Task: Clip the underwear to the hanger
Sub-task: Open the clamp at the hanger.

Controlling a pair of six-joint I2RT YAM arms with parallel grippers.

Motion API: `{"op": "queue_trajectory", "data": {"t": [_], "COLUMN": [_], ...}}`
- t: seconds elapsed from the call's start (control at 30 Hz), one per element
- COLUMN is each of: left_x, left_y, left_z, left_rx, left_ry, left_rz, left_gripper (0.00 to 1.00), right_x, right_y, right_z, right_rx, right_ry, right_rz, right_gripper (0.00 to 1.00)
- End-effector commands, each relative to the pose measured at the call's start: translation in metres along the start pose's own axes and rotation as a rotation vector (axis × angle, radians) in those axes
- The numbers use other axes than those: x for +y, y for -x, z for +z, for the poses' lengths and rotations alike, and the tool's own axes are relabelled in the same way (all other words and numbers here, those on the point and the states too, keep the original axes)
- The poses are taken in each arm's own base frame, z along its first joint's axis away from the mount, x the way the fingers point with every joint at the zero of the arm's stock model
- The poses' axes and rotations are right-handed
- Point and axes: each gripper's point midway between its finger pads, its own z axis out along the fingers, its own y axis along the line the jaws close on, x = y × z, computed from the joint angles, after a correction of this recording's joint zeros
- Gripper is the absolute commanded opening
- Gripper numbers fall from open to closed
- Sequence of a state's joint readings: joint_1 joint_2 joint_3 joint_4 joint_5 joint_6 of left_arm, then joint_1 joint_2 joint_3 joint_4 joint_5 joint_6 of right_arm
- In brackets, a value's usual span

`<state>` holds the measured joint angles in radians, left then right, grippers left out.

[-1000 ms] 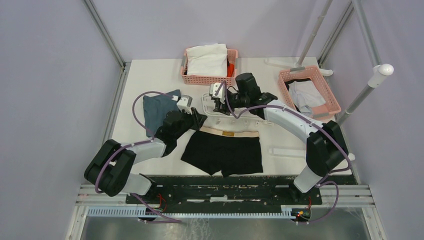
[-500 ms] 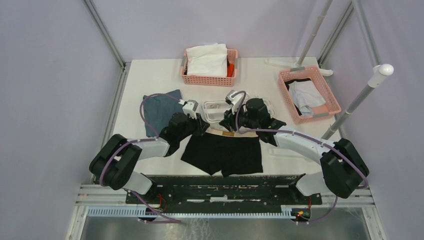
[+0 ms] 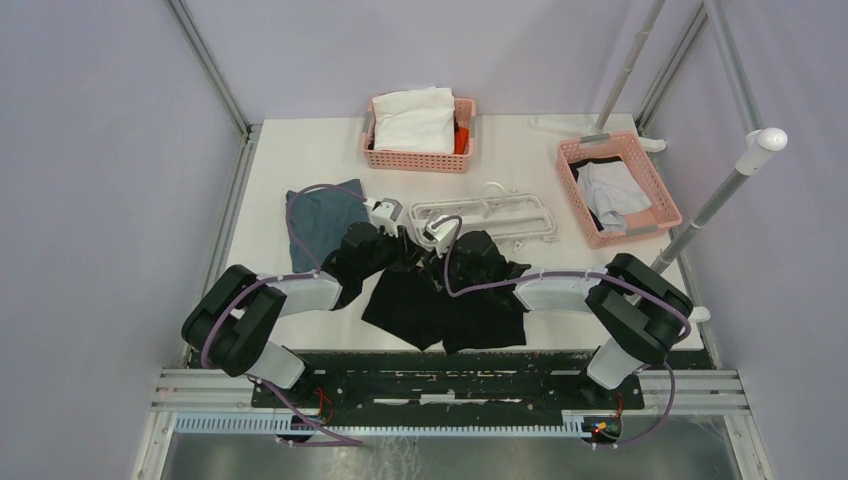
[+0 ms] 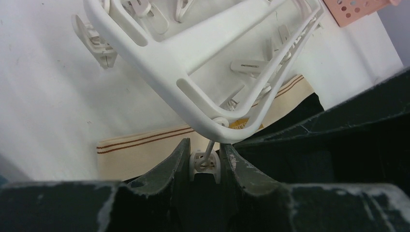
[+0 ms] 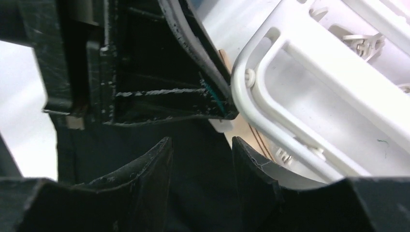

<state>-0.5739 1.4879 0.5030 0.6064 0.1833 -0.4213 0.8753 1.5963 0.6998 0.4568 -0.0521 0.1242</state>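
The white hanger [image 3: 500, 215] lies flat on the table beyond the black underwear [image 3: 470, 310]. In the left wrist view my left gripper [image 4: 203, 147] is shut on a small white clip [image 4: 205, 164] that dangles from the hanger's near corner [image 4: 193, 53], just above the beige waistband [image 4: 140, 152]. My right gripper [image 5: 200, 150] stands open over black fabric [image 5: 193, 193], nothing pinched between its fingers, with the hanger rail [image 5: 300, 96] to its right. From above, both grippers meet at the waistband, left gripper [image 3: 408, 250] beside right gripper [image 3: 447, 260], and they hide most of it.
A folded blue-grey cloth [image 3: 320, 215] lies left of the hanger. A pink basket [image 3: 372, 150] with a white garment stands at the back, another pink basket [image 3: 640, 170] at the right. A slanted white pole [image 3: 720, 195] rises at the right edge.
My right arm has swung back from the far side of the hanger to the waistband beside the left gripper, and its jaws have widened. The left gripper kept its hold on the clip.
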Motion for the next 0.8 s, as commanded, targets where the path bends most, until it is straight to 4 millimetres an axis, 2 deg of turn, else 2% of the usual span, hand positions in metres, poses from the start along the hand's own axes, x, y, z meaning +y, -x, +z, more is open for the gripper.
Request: {"op": "queue_trajectory", "data": {"t": [0.0,0.23,0.37,0.47,0.77], "left_x": [-0.028,-0.040,-0.045,-0.046,-0.047], "left_y": [0.031,0.035,0.039,0.041,0.043], "left_z": [-0.001,-0.006,-0.010,-0.011,-0.011], "left_rx": [-0.068,-0.075,-0.093,-0.100,-0.107], "left_ry": [-0.107,-0.168,-0.188,-0.191,-0.192], "left_rz": [0.041,0.046,0.036,0.030,-0.001], "left_gripper": [0.03,0.03,0.03,0.03,0.03], "right_x": [-0.008,-0.013,-0.007,-0.007,0.001], "right_y": [0.027,0.018,0.017,0.019,0.023], "right_z": [0.007,0.009,0.012,0.012,0.008], "right_rx": [-0.132,-0.145,-0.179,-0.211,-0.263], "right_ry": [-0.033,-0.041,-0.010,-0.009,0.024], "right_rz": [-0.095,-0.175,-0.177,-0.160,-0.122], "right_gripper": [0.56,0.57,0.55,0.49,0.23]}}
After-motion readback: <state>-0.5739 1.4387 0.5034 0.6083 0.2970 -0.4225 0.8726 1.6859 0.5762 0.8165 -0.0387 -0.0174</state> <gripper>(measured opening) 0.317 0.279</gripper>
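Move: The clamp at the hanger's left end is already in the left fingers, its free end sticking out roughly 2 cm below them. From the open right fingers that end is about 3 cm ahead, 1 cm left and 3 cm down. The hanger's middle lies some 10 cm ahead of the right hand and 9 cm to its right, around 3 cm lower; the underwear's middle is about 6 cm back, 2 cm right and 7 cm below. The clamp, still gripped by the left fingers, is lifted about 2 cm and drawn 1.5 cm back and 1.5 cm right, the wrist turning slightly clockwise. Meanwhile the right hand edges forward and down about 1 cm each, tips its fingers up some 10 degrees, then halves its opening and pinches the clamp's free end beneath the left fingertips. ##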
